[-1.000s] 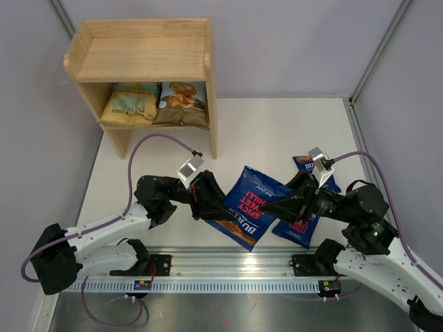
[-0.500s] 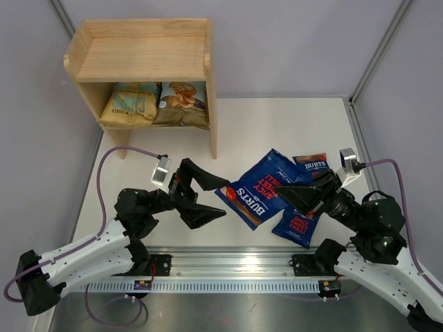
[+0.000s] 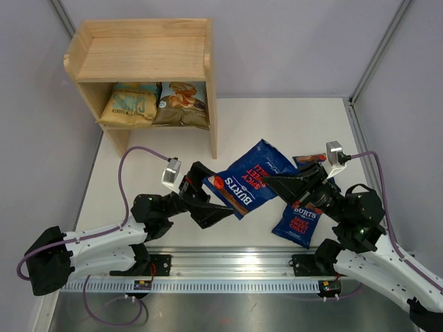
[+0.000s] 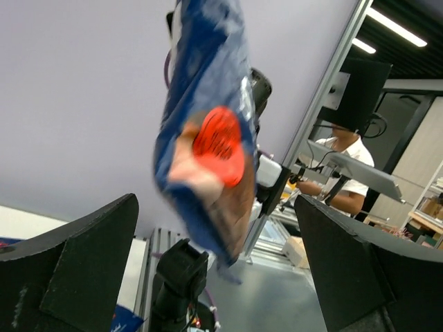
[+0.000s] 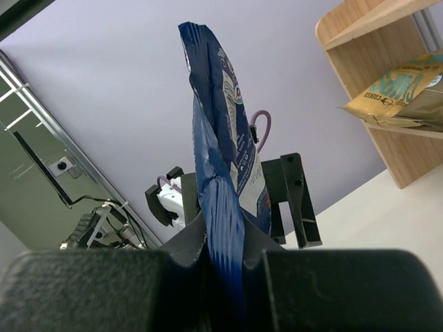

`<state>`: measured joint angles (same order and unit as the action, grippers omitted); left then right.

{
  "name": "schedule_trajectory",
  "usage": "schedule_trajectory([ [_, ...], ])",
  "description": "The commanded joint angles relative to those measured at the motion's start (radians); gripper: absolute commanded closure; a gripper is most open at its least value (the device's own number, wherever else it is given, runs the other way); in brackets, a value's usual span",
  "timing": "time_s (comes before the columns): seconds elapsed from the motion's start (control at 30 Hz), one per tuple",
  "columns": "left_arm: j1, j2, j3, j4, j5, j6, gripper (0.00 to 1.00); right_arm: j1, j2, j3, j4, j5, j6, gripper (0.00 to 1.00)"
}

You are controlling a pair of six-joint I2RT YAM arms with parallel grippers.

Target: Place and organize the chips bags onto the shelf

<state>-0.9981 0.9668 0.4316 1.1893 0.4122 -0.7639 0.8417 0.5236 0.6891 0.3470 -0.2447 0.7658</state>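
Note:
My right gripper (image 3: 274,185) is shut on the edge of a dark-blue Burts bag (image 3: 250,181) and holds it off the table; in the right wrist view (image 5: 228,242) the bag (image 5: 220,138) stands up from the closed jaws. My left gripper (image 3: 221,196) is open, its fingers either side of that bag's left end, not touching; in the left wrist view (image 4: 214,207) the bag (image 4: 208,131) hangs between the spread fingers. A second Burts bag (image 3: 296,218) lies on the table, a third (image 3: 313,160) behind the right arm. The wooden shelf (image 3: 142,55) holds the yellow-tan bag (image 3: 130,104) and the Cassava bag (image 3: 181,102) on its lower tier.
The shelf's top tier (image 3: 138,59) is bare. The shelf (image 5: 377,62) and yellow-tan bag (image 5: 394,90) also show in the right wrist view. Grey walls enclose the white table (image 3: 277,131); a metal rail (image 3: 228,266) runs along its near edge.
The left gripper let go of the bag, drew back open, then came in again around its left end. The right gripper lifted the bag and carried it left.

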Motion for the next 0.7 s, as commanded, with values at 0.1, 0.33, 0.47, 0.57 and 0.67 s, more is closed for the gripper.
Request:
schedule_trajectory([
  [0.1, -0.013, 0.018, 0.042, 0.188, -0.111, -0.012, 0.17, 0.0, 0.018, -0.056, 0.188, 0.01, 0.032, 0.85],
  [0.33, -0.013, -0.013, 0.045, 0.086, -0.193, -0.009, 0.85, 0.0, -0.007, -0.077, 0.163, 0.06, 0.007, 0.75],
  [0.47, -0.004, -0.098, 0.064, -0.102, -0.23, 0.026, 0.95, 0.0, -0.075, -0.062, 0.028, 0.177, -0.052, 0.37],
  [0.57, 0.041, -0.199, 0.119, -0.312, -0.26, 0.06, 0.97, 0.0, -0.134, -0.013, -0.184, 0.319, -0.126, 0.0],
  [0.67, 0.136, -0.301, 0.197, -0.526, -0.282, 0.057, 0.98, 0.0, -0.171, 0.033, -0.4, 0.465, -0.178, 0.01],
])
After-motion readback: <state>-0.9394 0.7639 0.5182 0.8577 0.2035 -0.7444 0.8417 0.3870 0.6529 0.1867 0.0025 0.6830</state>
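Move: The blue chips bag I hold in my right hand slants down to my left: its middle is about 6 cm left of that hand and 3 cm below. From my open left hand, already around the bag's brown lower end, that middle is roughly 11 cm right, 2 cm ahead and 4 cm up. The brown-and-blue bag on the shelf is some 42 cm ahead of my left hand, 11 cm left and 12 cm lower. From my right hand, the nearer table bag is about 8 cm ahead, 10 cm right and 40 cm below. I close my left fingers on the blue bag's lower end while that hand rises a couple of centimetres, and only then does my right hand open fully and back away to the right by about 4 cm, edging forward and turning clockwise. With the bag pinched, my left hand speeds off forward, left and up towards the shelf, turning some 15 degrees counter-clockwise. ##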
